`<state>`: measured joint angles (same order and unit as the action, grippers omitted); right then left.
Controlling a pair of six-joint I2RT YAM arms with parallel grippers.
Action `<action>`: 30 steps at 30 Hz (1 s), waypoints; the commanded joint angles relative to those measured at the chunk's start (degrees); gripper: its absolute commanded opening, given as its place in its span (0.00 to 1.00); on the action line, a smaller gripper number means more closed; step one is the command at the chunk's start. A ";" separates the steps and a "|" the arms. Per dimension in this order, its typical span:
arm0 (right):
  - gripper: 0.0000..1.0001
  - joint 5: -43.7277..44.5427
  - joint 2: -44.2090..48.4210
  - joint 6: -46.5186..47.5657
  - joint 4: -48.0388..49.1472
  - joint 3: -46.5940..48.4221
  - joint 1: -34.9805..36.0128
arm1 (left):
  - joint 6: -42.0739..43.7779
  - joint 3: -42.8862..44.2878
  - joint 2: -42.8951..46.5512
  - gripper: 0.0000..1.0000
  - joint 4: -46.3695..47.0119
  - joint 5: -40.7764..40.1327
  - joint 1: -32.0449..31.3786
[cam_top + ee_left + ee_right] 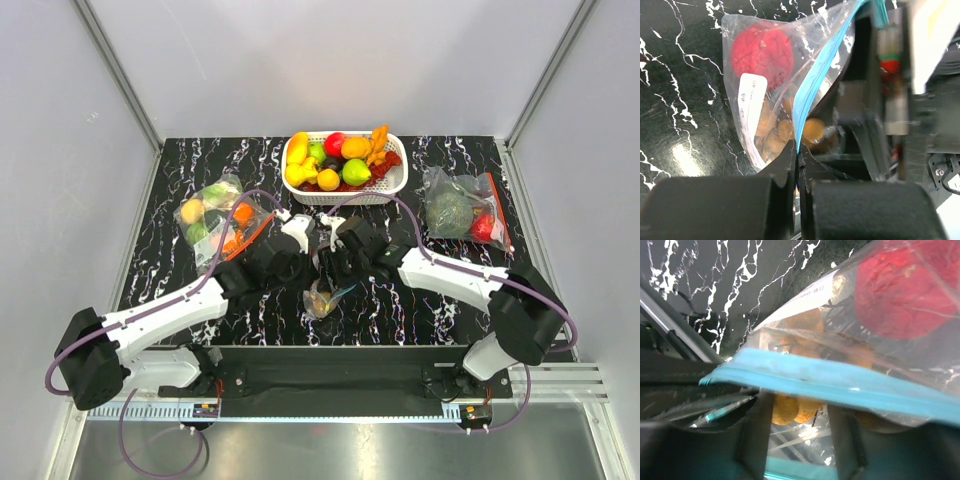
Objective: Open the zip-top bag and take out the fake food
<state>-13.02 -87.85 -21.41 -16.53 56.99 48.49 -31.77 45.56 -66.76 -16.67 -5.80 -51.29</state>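
The zip-top bag point(322, 297) is clear with a teal-blue zip strip point(816, 80) and hangs between my two grippers at the table's middle. Inside it are the red round fruit point(762, 52) and the tan-brown balls point(776, 137). My left gripper point(799, 152) is shut on the teal strip at one end; it also shows in the top view point(300, 238). My right gripper point(796, 405) stands open, its fingers point(752, 435) apart, with the teal strip point(840, 382) lying across their tips and tan balls point(790, 407) showing between them. The red fruit point(900, 295) lies beyond.
A white basket point(392, 188) of yellow, green and orange fruits stands at the back centre. A clear bag with an orange-red zip point(215, 215) lies back left, another point(462, 210) back right. The arms' bases line the near edge.
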 commanded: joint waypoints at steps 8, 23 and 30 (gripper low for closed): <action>0.05 3.26 2.06 -0.39 2.30 1.89 1.34 | 1.27 0.49 0.93 0.00 0.50 -2.89 -0.39; 0.00 12.30 14.29 -1.44 -1.66 1.72 1.26 | 1.10 -0.65 2.42 0.00 -2.05 -5.80 -0.30; 0.00 15.47 15.52 -1.71 -2.27 1.46 1.26 | 0.57 -1.53 2.87 0.04 -2.23 -6.85 -0.30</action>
<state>-0.67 -75.02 -22.63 -19.81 56.99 49.41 -31.35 44.80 -65.10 -19.79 -10.81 -51.31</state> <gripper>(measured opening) 0.053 0.028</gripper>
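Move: The sprig of brown balls lies just beyond the right hand's open fingers, already inside the bag mouth, about 2 cm left, 2 cm back and 3 cm below. The red fruit sits some 5 cm ahead and 3 cm left of the right hand, about 2 cm lower. The fruit basket is about 28 cm ahead and 4 cm right. From the left hand, which grips a blue zip edge, the sprig is some 3 cm back, 3 cm right and 7 cm below. The right fingers nudge barely a centimetre left and down and pinch shut on the brown-ball sprig inside the bag, then lift about 7 cm while drawing some 3 cm right and slightly forward, the fingertips tilting up 10 degrees or so. The left hand keeps its pinch on the blue zip edge and eases about 2 cm left. ##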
